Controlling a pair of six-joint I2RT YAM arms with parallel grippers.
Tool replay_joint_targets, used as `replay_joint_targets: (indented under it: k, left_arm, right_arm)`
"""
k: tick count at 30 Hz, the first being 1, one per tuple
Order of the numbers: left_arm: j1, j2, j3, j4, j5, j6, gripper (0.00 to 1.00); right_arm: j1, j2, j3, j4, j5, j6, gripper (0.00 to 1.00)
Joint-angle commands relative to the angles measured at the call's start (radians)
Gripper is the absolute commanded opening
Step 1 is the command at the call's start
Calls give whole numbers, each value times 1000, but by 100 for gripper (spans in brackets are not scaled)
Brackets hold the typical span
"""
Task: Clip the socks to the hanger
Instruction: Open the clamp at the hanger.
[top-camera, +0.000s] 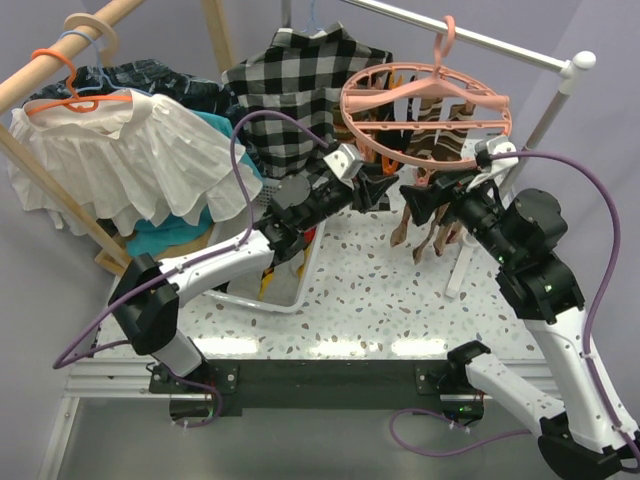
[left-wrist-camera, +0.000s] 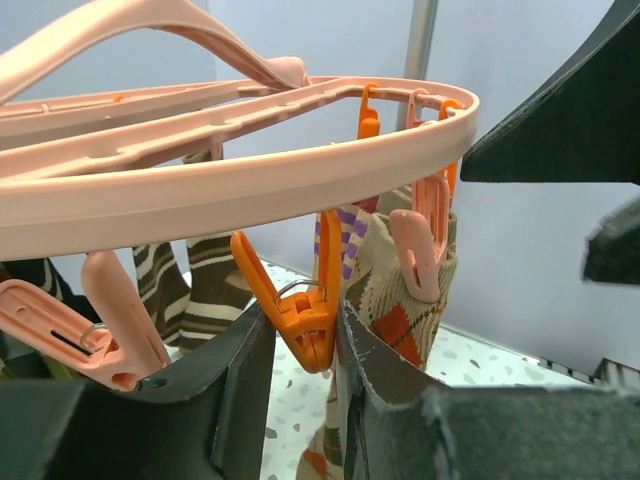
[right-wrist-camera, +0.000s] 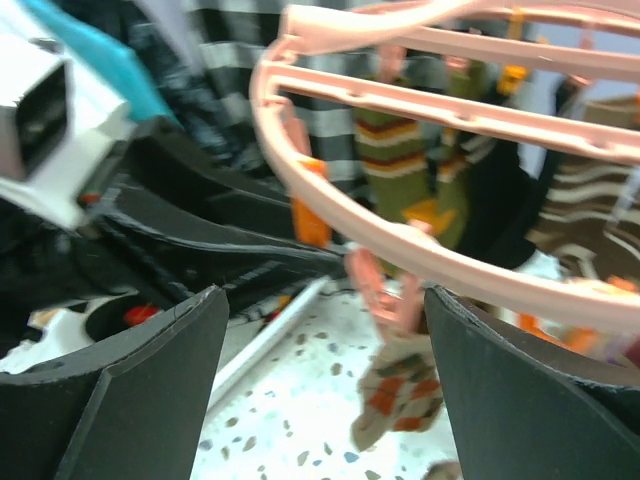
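Note:
The salmon-pink ring hanger (top-camera: 425, 100) hangs by its hook from the white rail, and several socks (top-camera: 430, 225) dangle from its pegs. My left gripper (top-camera: 385, 188) reaches under the ring's near rim (left-wrist-camera: 250, 180). Its jaws press both sides of an orange clip peg (left-wrist-camera: 310, 320) that holds no sock. An argyle sock (left-wrist-camera: 400, 300) hangs from a pink peg just behind, and brown striped socks (left-wrist-camera: 200, 290) hang to the left. My right gripper (top-camera: 415, 200) faces the left one, open and empty (right-wrist-camera: 325, 295), with the argyle sock (right-wrist-camera: 400, 390) hanging beyond it.
A white mesh basket (top-camera: 290, 285) stands on the speckled table under the left arm. A black-and-white checked shirt (top-camera: 290, 90) hangs behind, and a white blouse (top-camera: 130, 150) hangs on an orange coat hanger from the wooden rack (top-camera: 60, 65). The rail's white post (top-camera: 545, 125) stands at right.

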Motion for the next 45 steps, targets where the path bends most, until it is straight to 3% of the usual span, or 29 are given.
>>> replay_joint_targets:
  k: [1, 4, 8, 16, 28, 45]
  left_arm:
    - [-73, -60, 3, -34, -155, 118, 32]
    - [-116, -62, 6, -49, -241, 185, 32]
    - [-156, -56, 12, -49, -337, 247, 30]
    - [-213, -27, 31, -31, -416, 325, 31]
    - [-259, 24, 51, 7, -462, 377, 32]
    - [-285, 39, 45, 1, -459, 391, 33]
  right_arm:
    - [5, 25, 72, 17, -211, -5, 82]
    - [5, 50, 87, 18, -212, 33, 79]
    - [5, 76, 115, -14, -101, 78, 70]
    - [3, 100, 121, -49, 6, 176, 53]
    - [5, 123, 92, -98, 103, 273, 40]
    - [2, 119, 34, -25, 183, 281, 34]
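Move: The left gripper already holds the orange clip at its fingertips, with the hanger rim about 3 cm above it. From the right hand that clip lies about 6 cm ahead, 4 cm left and 2 cm lower. The pink sock clip, holding an argyle sock, hangs some 5 cm ahead of the right hand and 1 cm to its right. An empty pink clip is about 4 cm forward and 3 cm left of the orange one. Keep the left gripper shut on the orange clip and draw it about 3 cm back and 3 cm right, slightly down, turning counter-clockwise with tips dipping. Swing the right gripper briefly left and up, then bring it down about 5 cm and forward 4 cm, easing right, tips tilting down, and close its wide-open fingers by more than half around the clip's upper legs under the rim. ##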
